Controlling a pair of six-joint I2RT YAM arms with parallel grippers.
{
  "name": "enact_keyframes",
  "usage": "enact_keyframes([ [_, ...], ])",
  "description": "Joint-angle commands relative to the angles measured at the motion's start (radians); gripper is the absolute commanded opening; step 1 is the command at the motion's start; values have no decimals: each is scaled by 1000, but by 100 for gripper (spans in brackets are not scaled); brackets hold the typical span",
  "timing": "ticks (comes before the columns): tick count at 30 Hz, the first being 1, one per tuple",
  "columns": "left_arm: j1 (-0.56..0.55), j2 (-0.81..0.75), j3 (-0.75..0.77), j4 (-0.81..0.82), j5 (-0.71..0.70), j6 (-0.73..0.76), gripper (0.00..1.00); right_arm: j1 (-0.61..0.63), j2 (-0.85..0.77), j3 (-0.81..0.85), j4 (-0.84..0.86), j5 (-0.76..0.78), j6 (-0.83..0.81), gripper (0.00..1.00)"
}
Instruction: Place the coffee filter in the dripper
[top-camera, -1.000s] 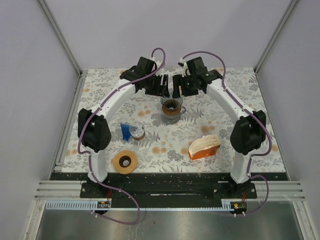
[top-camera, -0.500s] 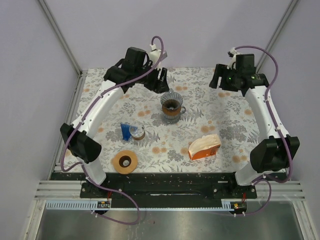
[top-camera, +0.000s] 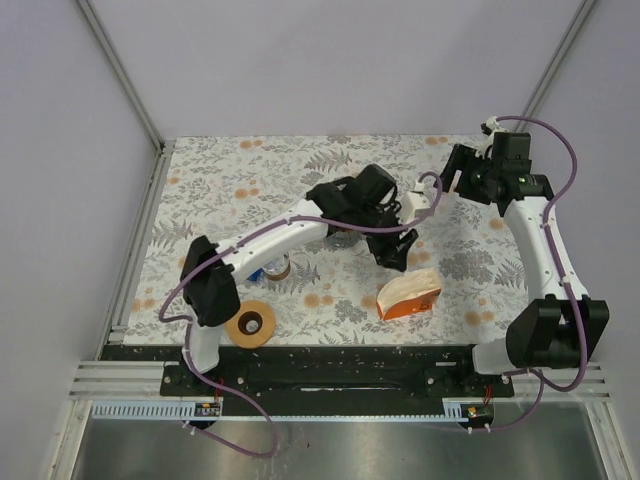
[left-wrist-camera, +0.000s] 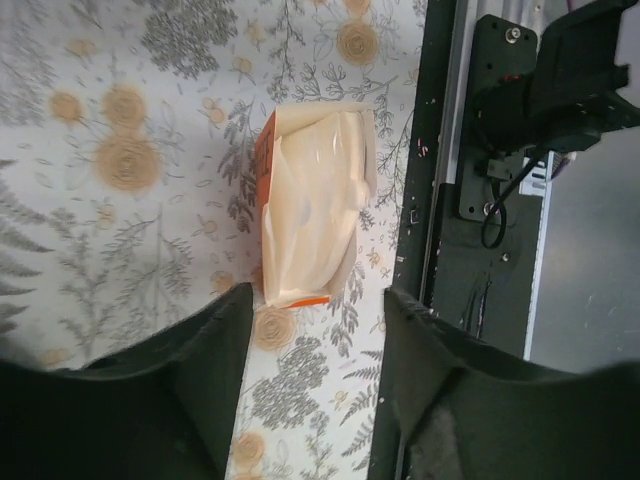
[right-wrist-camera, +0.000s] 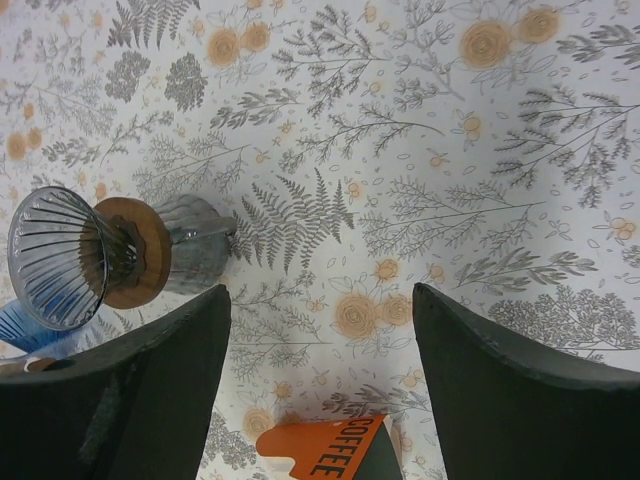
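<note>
The pack of coffee filters (top-camera: 408, 294), orange with cream paper filters showing in its open side, lies on the floral table at the front right. In the left wrist view the pack (left-wrist-camera: 312, 215) is just ahead of my open, empty left gripper (left-wrist-camera: 315, 385). From above, my left gripper (top-camera: 395, 252) hovers just behind the pack. The glass dripper (right-wrist-camera: 58, 262) with its wooden collar (right-wrist-camera: 135, 252) sits on a glass server and looks empty. In the top view my left arm hides most of it. My right gripper (right-wrist-camera: 320, 400) is open and empty, high at the back right (top-camera: 452, 182).
A tape roll (top-camera: 250, 324) lies at the front left. A small round tin (top-camera: 279, 268) and a blue item sit beside the left arm. The black base rail (left-wrist-camera: 480, 250) runs along the near edge, close to the filter pack.
My left arm has swung from the back left across the dripper to above the filter pack. My right arm has drawn away from the dripper to the back right.
</note>
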Motion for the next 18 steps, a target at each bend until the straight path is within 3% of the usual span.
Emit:
enact_keyframes([
  [1, -25, 81, 27, 116, -51, -20, 50, -26, -74, -33, 80, 7, 5, 81],
  [3, -28, 119, 56, 117, -73, -32, 41, -27, -74, -40, 80, 10, 1, 82],
  [9, -46, 149, 2, 159, -139, -68, 31, -27, -80, -58, 95, 7, -2, 82],
  [18, -60, 175, -7, 176, -116, -114, 31, -27, -94, -86, 104, 2, -9, 82],
])
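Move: The coffee filters stand in the open orange box, its middle about 17 cm below the left hand, some 5 cm to its right and 2 cm nearer the base. From that hand the dripper on its glass pitcher stands about 17 cm ahead, 12 cm to the left and 7 cm lower. From the idle right hand, the filters lie roughly 19 cm back, 8 cm to the left and 18 cm below. The left hand drops about 7.5 cm towards the filters sticking up from the orange box, most of it early on, while drifting some 3 cm to the right and, towards the end, a little forward. On the way its fingers narrow from about two-thirds open to about a third and then hold that gap, empty, with the wrist turning only slightly, as the hand slows to a near stop close above the box. ##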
